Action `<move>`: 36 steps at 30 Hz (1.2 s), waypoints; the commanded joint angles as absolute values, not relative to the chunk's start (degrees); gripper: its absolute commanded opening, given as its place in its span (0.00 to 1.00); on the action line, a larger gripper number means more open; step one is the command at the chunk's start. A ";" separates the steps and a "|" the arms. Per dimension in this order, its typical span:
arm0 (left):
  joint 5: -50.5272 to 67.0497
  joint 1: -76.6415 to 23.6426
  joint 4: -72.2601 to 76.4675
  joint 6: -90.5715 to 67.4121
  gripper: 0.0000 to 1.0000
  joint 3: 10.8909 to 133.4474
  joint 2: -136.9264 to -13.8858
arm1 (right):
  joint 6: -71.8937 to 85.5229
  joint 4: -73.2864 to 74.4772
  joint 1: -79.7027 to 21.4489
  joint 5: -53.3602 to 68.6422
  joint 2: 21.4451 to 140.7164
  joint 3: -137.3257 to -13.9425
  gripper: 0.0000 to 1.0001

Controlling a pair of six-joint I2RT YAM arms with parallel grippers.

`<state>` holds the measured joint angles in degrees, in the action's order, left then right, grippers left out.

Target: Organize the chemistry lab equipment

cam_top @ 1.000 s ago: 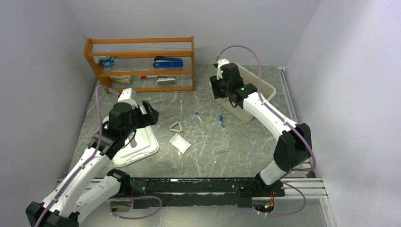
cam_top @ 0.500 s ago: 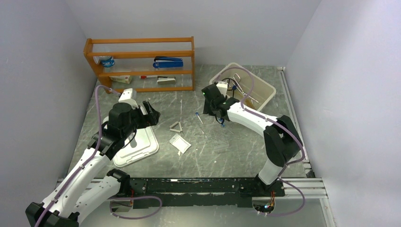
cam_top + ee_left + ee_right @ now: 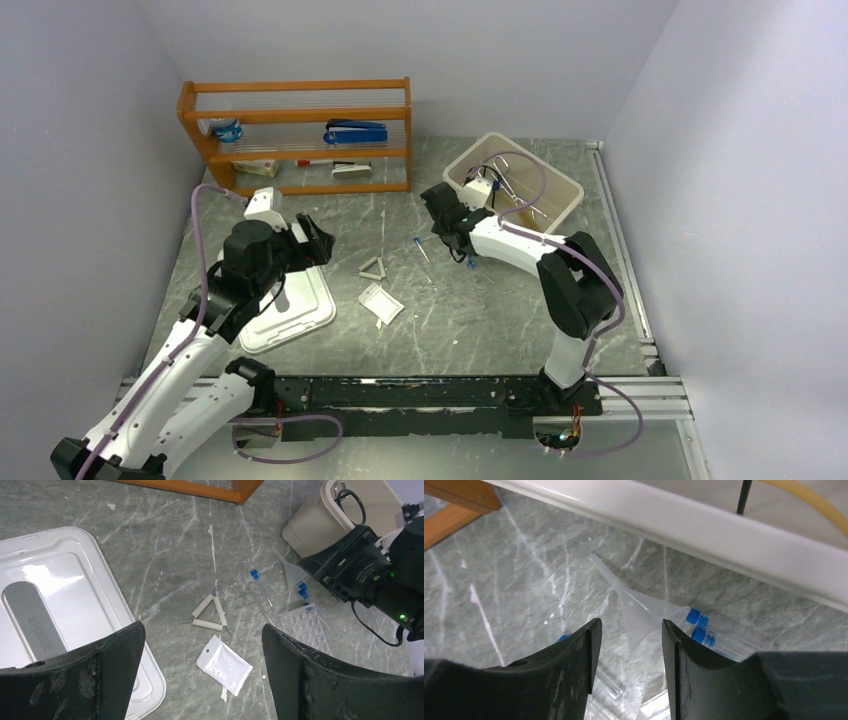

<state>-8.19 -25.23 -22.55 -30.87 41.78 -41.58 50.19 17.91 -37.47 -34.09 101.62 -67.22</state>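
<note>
A clear funnel (image 3: pixel 640 606) lies on the grey table beside two blue-capped tubes (image 3: pixel 700 626), just in front of the beige bin (image 3: pixel 724 530). My right gripper (image 3: pixel 630 630) is open and low over them, one finger on each side of the funnel's cone (image 3: pixel 445 235). The bin holds amber tubing (image 3: pixel 819 500) and a black wire rod (image 3: pixel 744 495). My left gripper (image 3: pixel 202 627) hangs open and empty above a white packet (image 3: pixel 225 662) and the triangle (image 3: pixel 209 614). A clear rack (image 3: pixel 307 627) and another capped tube (image 3: pixel 257 580) lie further right.
A white lid (image 3: pixel 290 310) lies under my left arm. The orange shelf (image 3: pixel 300 135) with a blue stapler stands at the back left. The beige bin (image 3: pixel 560 180) is at the back right. Grey walls close in both sides.
My right arm came almost straight down towards the table left of the bin, over the funnel and tubes, and its jaws narrowed slightly. The left arm barely moved.
</note>
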 commanded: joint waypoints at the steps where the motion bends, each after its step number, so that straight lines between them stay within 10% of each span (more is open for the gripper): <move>1: -10.04 -25.31 -22.68 -30.85 0.89 41.99 -42.25 | 55.65 18.78 -37.31 -37.53 104.68 -68.33 0.51; 17: -11.67 -25.31 -22.77 -30.75 0.88 42.22 -44.92 | 51.08 6.06 -37.35 -32.65 103.51 -65.50 0.01; 36: -9.19 -25.31 -21.73 -30.67 0.89 42.06 -44.42 | 38.02 9.76 -21.27 -22.34 77.05 -64.23 0.00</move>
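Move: The clear funnel lies on the table just under the right fingers, its middle about 3 cm ahead, 1 cm to the left and 4 cm below. Two blue tube caps sit level with the hand, 3 cm to its right and 6 cm below, while a thin tube lies 6 cm left and 3 cm back, 6 cm below. The open tray's middle is some 12 cm ahead and 10 cm right. From the left hand, the funnel is roughly 15 cm ahead, 25 cm right and 18 cm below. The half-open right hand sinks about 2.5 cm at the funnel, then, staying low, eases a little forward and left as its fingers shut and pinch the funnel by the wall of its wide end. Holding it, the hand rises fast, some 20 cm from its lowest, with the fingers tipping up about 25 degrees, and near the end swings roughly 6 cm to the right over the near left part of the tray. ##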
